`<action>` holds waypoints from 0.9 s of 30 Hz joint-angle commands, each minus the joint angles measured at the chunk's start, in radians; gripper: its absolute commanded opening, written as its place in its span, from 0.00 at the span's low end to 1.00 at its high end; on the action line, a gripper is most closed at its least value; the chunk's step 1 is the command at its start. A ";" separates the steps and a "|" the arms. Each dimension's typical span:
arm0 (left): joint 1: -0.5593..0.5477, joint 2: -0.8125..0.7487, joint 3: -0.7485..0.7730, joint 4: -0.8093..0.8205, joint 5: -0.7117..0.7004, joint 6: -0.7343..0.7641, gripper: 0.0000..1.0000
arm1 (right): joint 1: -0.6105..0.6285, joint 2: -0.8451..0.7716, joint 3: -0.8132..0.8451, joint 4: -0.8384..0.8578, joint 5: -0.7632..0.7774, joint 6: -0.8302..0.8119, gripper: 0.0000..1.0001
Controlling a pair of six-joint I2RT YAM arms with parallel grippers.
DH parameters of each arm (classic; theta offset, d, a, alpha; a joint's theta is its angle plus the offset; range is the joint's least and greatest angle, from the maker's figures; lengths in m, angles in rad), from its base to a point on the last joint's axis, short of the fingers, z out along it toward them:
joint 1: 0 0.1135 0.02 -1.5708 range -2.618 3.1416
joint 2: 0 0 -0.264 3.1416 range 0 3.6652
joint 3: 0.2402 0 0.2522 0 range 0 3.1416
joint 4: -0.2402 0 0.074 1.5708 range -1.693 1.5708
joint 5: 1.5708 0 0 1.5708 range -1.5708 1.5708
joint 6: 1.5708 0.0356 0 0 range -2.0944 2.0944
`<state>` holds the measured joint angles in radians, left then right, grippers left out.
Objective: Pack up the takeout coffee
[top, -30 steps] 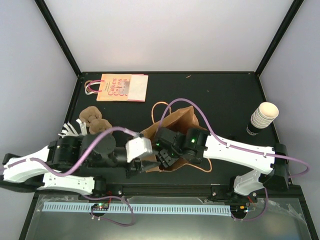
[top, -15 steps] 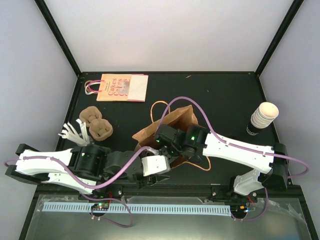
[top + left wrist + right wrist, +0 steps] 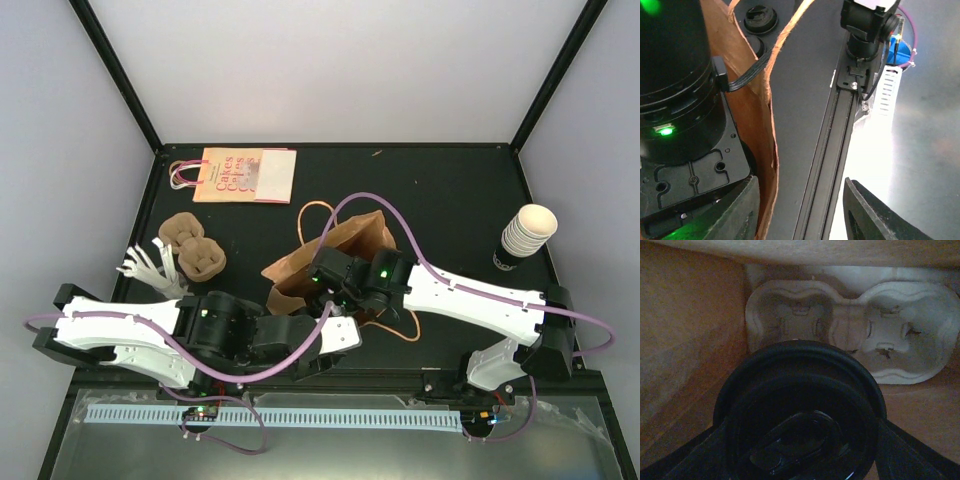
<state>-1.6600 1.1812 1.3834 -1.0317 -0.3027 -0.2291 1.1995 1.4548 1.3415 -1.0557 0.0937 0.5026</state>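
Observation:
The takeout coffee [image 3: 800, 405] shows only its round black lid, low in the right wrist view, inside the brown paper bag [image 3: 355, 238]. My right gripper [image 3: 800, 442] is down in the bag and shut on the cup, one dark finger [image 3: 912, 452] pressed against each side of the lid. Beyond the lid, a pale pulp tray [image 3: 855, 325] lies on the bag's floor. My left gripper [image 3: 801, 184] is open just outside the bag's near edge [image 3: 771, 130]. Its left finger [image 3: 742, 207] is beside the paper and nothing lies between the jaws. From the top view it [image 3: 350, 338] sits near the table's front edge.
A nested stack of lidless cups [image 3: 525, 235] stands at the right edge. A flat pink-printed paper bag [image 3: 245, 175] lies at the back left. A brown pulp tray [image 3: 195, 248] and white sticks [image 3: 150, 265] are on the left. A black rail [image 3: 827, 150] runs along the front edge.
My left arm has swung from the bag's left side round to its near side, and its jaws have spread wider. The right arm has stayed in the bag, nearly still.

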 commanded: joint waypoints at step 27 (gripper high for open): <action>-0.004 0.039 0.031 -0.038 0.072 0.005 0.23 | -0.003 0.022 -0.094 0.035 -0.035 -0.031 0.54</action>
<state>-1.6600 1.2430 1.4113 -1.0679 -0.2340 -0.2310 1.1961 1.4857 1.2835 -1.0111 0.0650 0.4732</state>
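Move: Inside the paper bag, the right hand holds a lidded coffee cup; the cup carrier's left well lies about 5 cm ahead, 5 cm to its left and 13 cm below. The carrier's second well is roughly 6 cm farther out than that well and 8 cm to its right. For the left hand, the bag's near rim is some 2 cm ahead, 2 cm to its right and 2 cm below the fingers. Lowering the lidded cup deeper into the bag, the right hand hardly stirs at first, then sinks about 2.5 cm towards the carrier, its grip on the lid kept and the wrist nearly steady. Meanwhile the left hand dips about 1.5 cm and eases about 1 cm back at the bag's near rim, its fingers closing from half open to about a quarter; a pinch on the paper can't be made out. ##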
